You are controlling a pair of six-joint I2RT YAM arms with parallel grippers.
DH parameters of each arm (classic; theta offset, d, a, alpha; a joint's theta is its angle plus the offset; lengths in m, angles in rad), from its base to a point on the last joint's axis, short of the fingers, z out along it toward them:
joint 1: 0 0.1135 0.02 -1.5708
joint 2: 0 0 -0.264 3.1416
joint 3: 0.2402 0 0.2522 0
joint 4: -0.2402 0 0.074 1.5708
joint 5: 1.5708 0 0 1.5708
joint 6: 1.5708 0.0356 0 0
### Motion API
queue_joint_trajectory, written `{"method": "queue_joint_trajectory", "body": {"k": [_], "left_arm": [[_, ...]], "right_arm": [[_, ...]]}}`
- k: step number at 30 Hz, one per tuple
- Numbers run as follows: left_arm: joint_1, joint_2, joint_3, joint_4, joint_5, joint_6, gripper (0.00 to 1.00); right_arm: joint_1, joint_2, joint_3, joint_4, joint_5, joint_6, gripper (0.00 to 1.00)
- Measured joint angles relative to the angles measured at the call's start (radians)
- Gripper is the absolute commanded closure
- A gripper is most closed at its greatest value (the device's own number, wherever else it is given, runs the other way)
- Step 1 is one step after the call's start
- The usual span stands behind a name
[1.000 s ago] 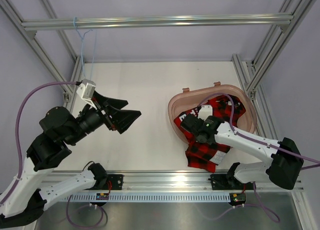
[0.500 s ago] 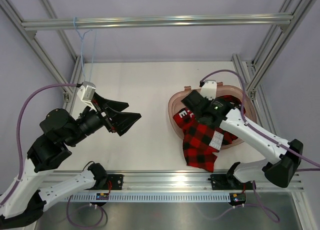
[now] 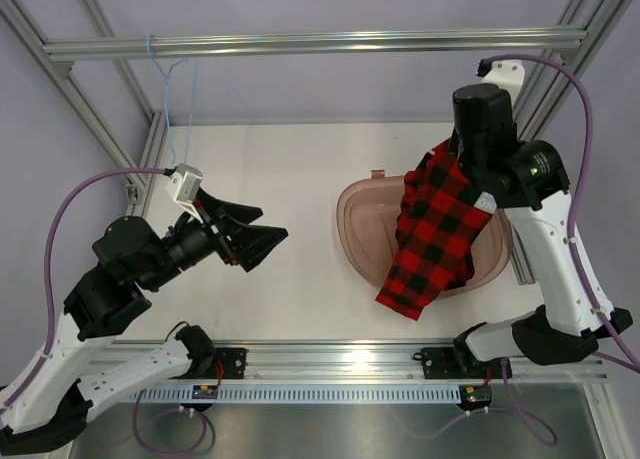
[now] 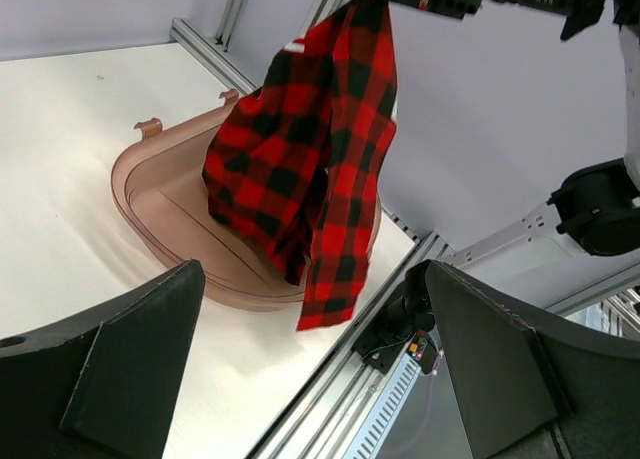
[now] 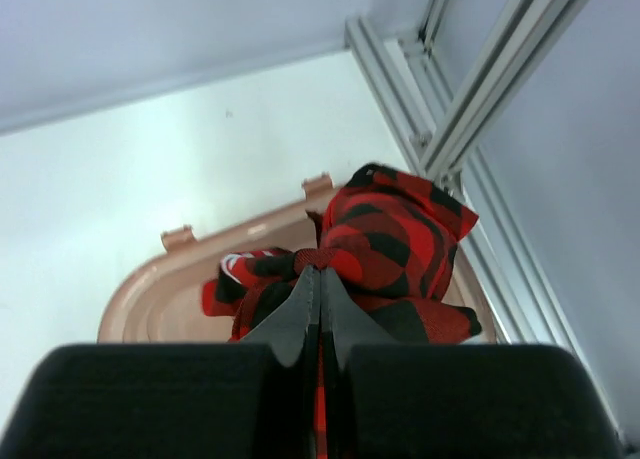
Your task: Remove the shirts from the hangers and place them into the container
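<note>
The red-and-black plaid shirt [image 3: 437, 224] hangs from my right gripper [image 3: 455, 151], which is shut on a pinch of the cloth [image 5: 345, 264] high above the table. The shirt dangles over the pinkish-brown container [image 3: 358, 234], its lower end reaching past the tub's near rim. From the left wrist view, the shirt [image 4: 305, 159] hangs above the container [image 4: 150, 194]. The light-blue wire hanger [image 3: 172, 84] hangs bare from the top bar at the back left. My left gripper [image 3: 262, 237] stands wide open at the left, apart from everything, with nothing between its fingers [image 4: 110, 364].
Aluminium frame bars [image 3: 310, 44] run across the back and down both sides [image 3: 490, 149]. A slotted rail [image 3: 330, 391] lies along the near edge by the arm bases. White tabletop [image 3: 280, 179] lies between the arms.
My right gripper closed on the shirt in the tub and rose up and back, lifting the shirt until it hangs full length. The left arm barely shifted.
</note>
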Motion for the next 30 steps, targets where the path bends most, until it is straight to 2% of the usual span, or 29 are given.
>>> {"method": "queue_joint_trajectory", "body": {"k": [9,14,17,20,26,30], "left_arm": [[0.0,0.001,0.0,0.01,-0.001,-0.003,0.01],[0.0,0.001,0.0,0.01,-0.001,-0.004,0.01],[0.0,0.001,0.0,0.01,-0.002,-0.003,0.01],[0.0,0.001,-0.001,0.01,-0.005,-0.004,0.01],[-0.003,0.021,-0.013,0.009,-0.012,-0.007,0.01],[-0.008,0.04,-0.031,0.01,-0.022,-0.011,0.01]], "right_arm": [[-0.087,0.177,0.314,-0.008,-0.054,-0.161,1.0],[-0.11,0.23,0.348,-0.008,-0.073,-0.198,1.0],[-0.117,0.24,0.312,0.005,-0.095,-0.185,1.0],[-0.117,0.18,0.135,0.038,-0.141,-0.13,1.0],[-0.116,-0.117,-0.498,0.174,-0.299,0.07,1.0],[-0.116,-0.315,-0.879,0.325,-0.411,0.187,1.0]]}}
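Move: The checked shirt hangs from the right hand's shut fingers, its middle some 20 cm below, about 4 cm back and 3 cm to the left. The container it is being taken to lies almost straight under that hand, level with it in reach, 2 cm to the left and roughly 37 cm down. The table's metal side rail runs about 20 cm to the right, straight sideways and 38 cm down. From the left hand, the container is some 19 cm ahead, 34 cm right and 37 cm below. The shirt, still pinched by a corner, is first carried forward about 6 cm and up some 5 cm by the right hand, then swung back and sharply down about 25 cm towards the container. On the way down the fingers tip downward and the hand's left side rises, by 15 to 20 degrees each; the fingers keep shut on the cloth. The empty, open left hand sinks about 2 cm late on. ##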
